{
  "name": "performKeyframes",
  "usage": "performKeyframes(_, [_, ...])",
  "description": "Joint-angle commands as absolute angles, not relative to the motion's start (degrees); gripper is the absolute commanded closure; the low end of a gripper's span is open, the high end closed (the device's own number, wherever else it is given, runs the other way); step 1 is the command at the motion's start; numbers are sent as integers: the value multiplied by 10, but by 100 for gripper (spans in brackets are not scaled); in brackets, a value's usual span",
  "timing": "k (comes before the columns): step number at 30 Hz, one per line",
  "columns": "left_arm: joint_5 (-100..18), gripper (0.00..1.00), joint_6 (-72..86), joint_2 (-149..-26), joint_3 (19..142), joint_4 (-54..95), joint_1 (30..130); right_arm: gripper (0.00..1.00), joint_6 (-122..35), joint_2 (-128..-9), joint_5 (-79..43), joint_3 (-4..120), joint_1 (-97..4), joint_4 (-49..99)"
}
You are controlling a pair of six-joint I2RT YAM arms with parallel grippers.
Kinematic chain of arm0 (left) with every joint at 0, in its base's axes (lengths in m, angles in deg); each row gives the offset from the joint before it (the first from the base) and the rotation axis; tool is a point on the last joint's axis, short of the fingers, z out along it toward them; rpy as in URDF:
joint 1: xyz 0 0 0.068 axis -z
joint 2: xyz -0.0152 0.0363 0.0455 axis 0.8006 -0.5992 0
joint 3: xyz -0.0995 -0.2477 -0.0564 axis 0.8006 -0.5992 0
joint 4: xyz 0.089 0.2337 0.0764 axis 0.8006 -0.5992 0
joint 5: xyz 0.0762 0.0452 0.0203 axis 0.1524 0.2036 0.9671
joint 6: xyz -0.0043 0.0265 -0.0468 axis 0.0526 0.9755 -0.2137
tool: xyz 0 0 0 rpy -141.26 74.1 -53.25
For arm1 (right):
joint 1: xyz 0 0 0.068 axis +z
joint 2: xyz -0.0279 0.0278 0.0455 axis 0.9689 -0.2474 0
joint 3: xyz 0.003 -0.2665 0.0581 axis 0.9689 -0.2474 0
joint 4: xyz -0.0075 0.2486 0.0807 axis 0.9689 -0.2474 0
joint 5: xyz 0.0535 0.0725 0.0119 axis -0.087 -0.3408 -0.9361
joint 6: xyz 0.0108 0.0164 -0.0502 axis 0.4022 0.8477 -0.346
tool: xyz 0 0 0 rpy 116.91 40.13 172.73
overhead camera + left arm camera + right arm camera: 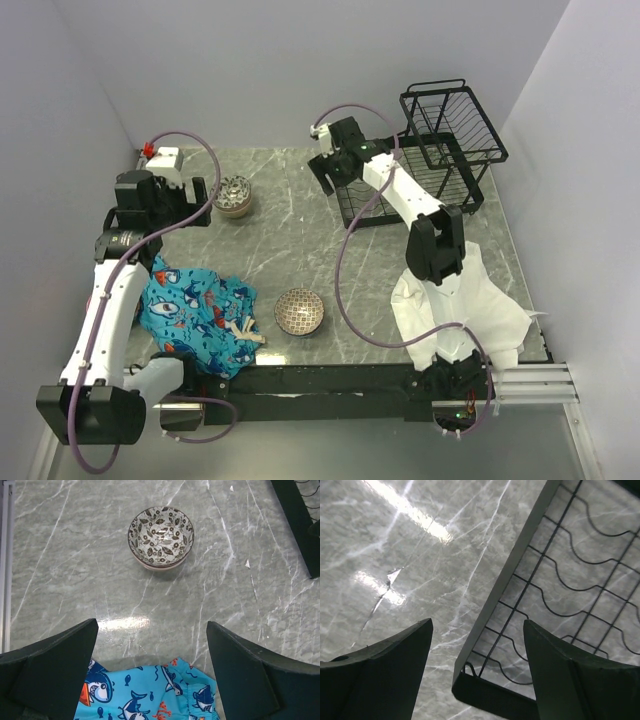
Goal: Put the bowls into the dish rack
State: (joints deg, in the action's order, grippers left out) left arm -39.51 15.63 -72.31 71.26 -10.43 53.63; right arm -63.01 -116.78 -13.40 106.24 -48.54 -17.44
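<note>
Two patterned bowls stand on the marble table: one at the back left [235,196] [160,537], upright, and one at the front centre [299,311]. The black wire dish rack [450,125] [305,530] [507,575] stands at the back right. My left gripper [200,200] [151,625] hangs open above the table, short of the back-left bowl, nothing between its fingers. My right gripper [335,180] [477,625] is open above the near left corner of the rack's slotted base, holding nothing.
A blue shark-print cloth [200,310] [150,695] lies front left, its edge under my left gripper. A white cloth [460,300] lies front right under the right arm. Walls close the table at the left, back and right.
</note>
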Motion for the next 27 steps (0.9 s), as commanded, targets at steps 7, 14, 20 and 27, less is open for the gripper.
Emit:
performKeyframes(7, [-408, 3, 146, -767, 724, -96, 506, 23, -630, -1213, -123, 1101, -482, -165])
performKeyframes(14, [-402, 3, 154, -783, 729, -101, 505, 32, -628, -1235, -114, 1105, -482, -162])
performKeyframes(20, [-412, 3, 149, -800, 725, -96, 506, 40, -632, -1252, -116, 1118, -481, -165])
performKeyframes(27, [-420, 3, 144, -797, 712, -82, 505, 55, -634, -1232, -105, 1079, -481, -167])
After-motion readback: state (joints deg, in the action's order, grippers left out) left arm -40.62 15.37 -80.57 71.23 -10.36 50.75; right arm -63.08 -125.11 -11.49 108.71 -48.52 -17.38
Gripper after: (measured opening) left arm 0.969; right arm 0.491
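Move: The right gripper hangs over the dish rack's left rim: the rim's middle is level with the hand, about 1 cm to its right and 9 cm below. The rack's near-left corner is roughly 8 cm back and 4 cm right, and the leafy bowls are some 25 cm to the left. From the left gripper, those bowls lie about 17 cm ahead, 3 cm right and 22 cm below; the blue cloth is 12 cm back and 1 cm left. Lower the right gripper about 6.5 cm almost straight down onto the dish rack's left rim, narrowing the fingers from wide to about half open so that they straddle it. Meanwhile sink the open left gripper some 4.5 cm, easing about 2 cm forward towards the leafy bowls, its fingers tipping slightly further down. ##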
